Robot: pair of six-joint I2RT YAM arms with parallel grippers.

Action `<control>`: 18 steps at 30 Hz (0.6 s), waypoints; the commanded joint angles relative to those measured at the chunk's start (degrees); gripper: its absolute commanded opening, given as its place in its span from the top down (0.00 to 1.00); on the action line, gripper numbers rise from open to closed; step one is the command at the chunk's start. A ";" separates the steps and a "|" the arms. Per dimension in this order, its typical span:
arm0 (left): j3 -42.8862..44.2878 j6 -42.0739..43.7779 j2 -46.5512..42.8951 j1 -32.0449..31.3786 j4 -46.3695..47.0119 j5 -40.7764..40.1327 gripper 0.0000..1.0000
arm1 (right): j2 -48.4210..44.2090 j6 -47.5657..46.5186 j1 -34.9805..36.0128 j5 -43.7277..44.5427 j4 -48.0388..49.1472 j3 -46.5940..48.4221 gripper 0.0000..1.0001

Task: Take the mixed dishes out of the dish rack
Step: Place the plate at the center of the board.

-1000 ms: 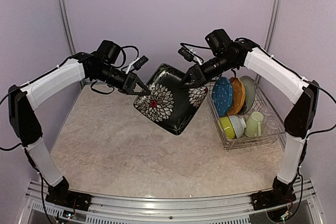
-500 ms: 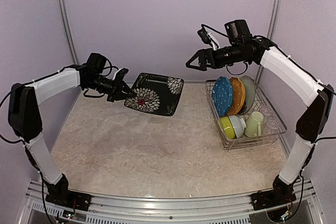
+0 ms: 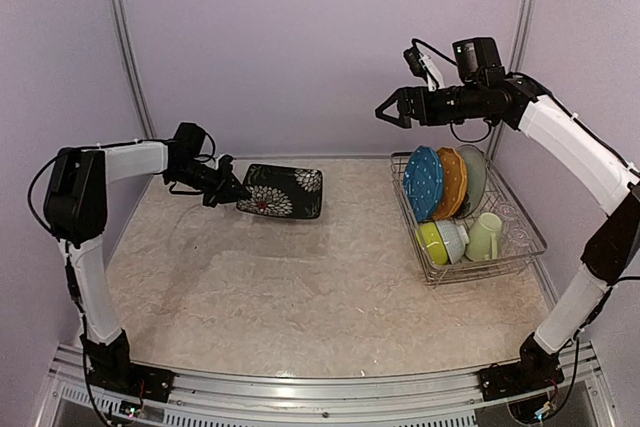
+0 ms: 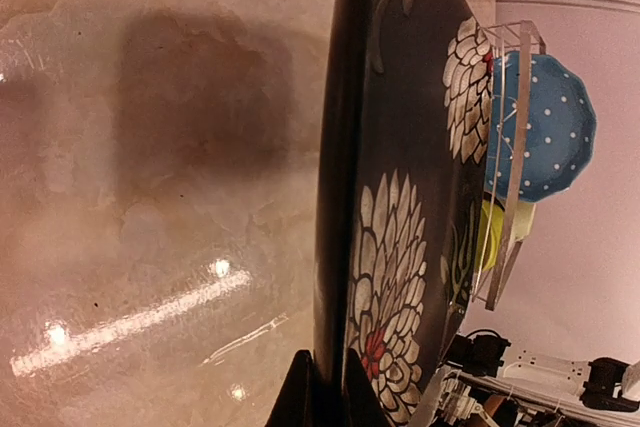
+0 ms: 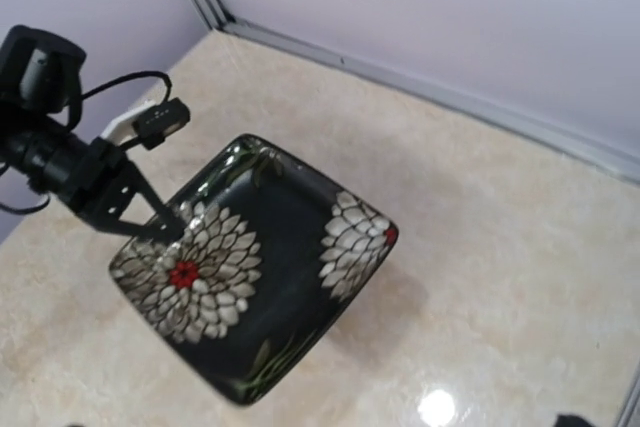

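Note:
The black square plate (image 3: 285, 192) with white flowers hangs almost level, low over the table's back left. My left gripper (image 3: 238, 196) is shut on its left rim; in the left wrist view both fingers (image 4: 300, 392) pinch the plate (image 4: 410, 147) edge-on. My right gripper (image 3: 388, 110) stands open and holds nothing, high up and left of the dish rack (image 3: 480, 272). The right wrist view looks down on the plate (image 5: 255, 287) and the left gripper (image 5: 150, 222). In the rack stand a blue dotted plate (image 3: 424, 182), an orange plate (image 3: 452, 179), a pale green plate (image 3: 473, 172), a lime bowl (image 3: 432, 240), a white bowl (image 3: 456, 237) and a green mug (image 3: 485, 235).
The rack sits at the table's right side, close to the right wall. Its wire end (image 4: 505, 147) and the blue plate (image 4: 545, 127) show beyond the black plate in the left wrist view. Purple walls close in the back and both sides.
The left arm has carried the black plate left and down, tilting it nearly flat. The right gripper has let go of the plate, opened, and drawn back up towards the rack.

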 commanded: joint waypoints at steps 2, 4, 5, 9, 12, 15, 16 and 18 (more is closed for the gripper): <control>5.18 -3.17 3.08 0.69 5.66 1.19 1.00 | -3.52 1.57 -0.35 1.86 1.65 -3.28 0.01; 6.14 -3.82 5.00 0.99 5.87 0.75 1.00 | -4.36 2.09 -0.35 2.18 2.26 -4.49 0.01; 6.86 -3.84 5.76 1.08 5.79 0.80 1.00 | -4.74 2.27 -0.35 2.24 2.59 -5.03 0.01; 10.36 -2.26 9.84 1.00 4.09 0.84 1.00 | -5.86 2.85 -0.35 2.37 2.53 -6.35 0.01; 11.53 -1.27 11.93 0.65 3.73 1.75 1.00 | -6.78 2.86 -0.28 2.92 2.11 -7.30 0.01; 10.97 -0.95 13.17 -0.12 3.99 2.42 1.00 | -7.43 2.86 -0.29 3.22 1.75 -7.99 0.01; 10.22 -0.98 13.25 -0.41 4.35 2.41 1.00 | -7.48 2.84 -0.35 3.32 1.65 -8.07 0.01; 8.63 -1.22 13.01 -0.81 5.40 2.82 1.00 | -7.65 2.97 -0.31 3.32 1.71 -8.40 0.01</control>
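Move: The left hand holds the black floral plate by its left side, the plate's middle about 9 cm to its right and 4 cm lower. The board's middle lies roughly 18 cm right, 2 cm ahead and 13 cm below; at the rack, the blue dotted plate is some 43 cm right and 6 cm ahead, the yellow bowl about 44 cm right and 6 cm back. From the empty right hand, the board's middle is around 14 cm left, 6 cm ahead and 37 cm down. Downward first and then more forward, the left hand lowers the black floral plate about 6 cm towards the board while reaching some 4 cm farther out, the wrist tipping only slightly and the fingers keeping their grip on the plate's side. The right hand, already empty and wide open, eases a couple of centimetres back and right, away from the plate. ##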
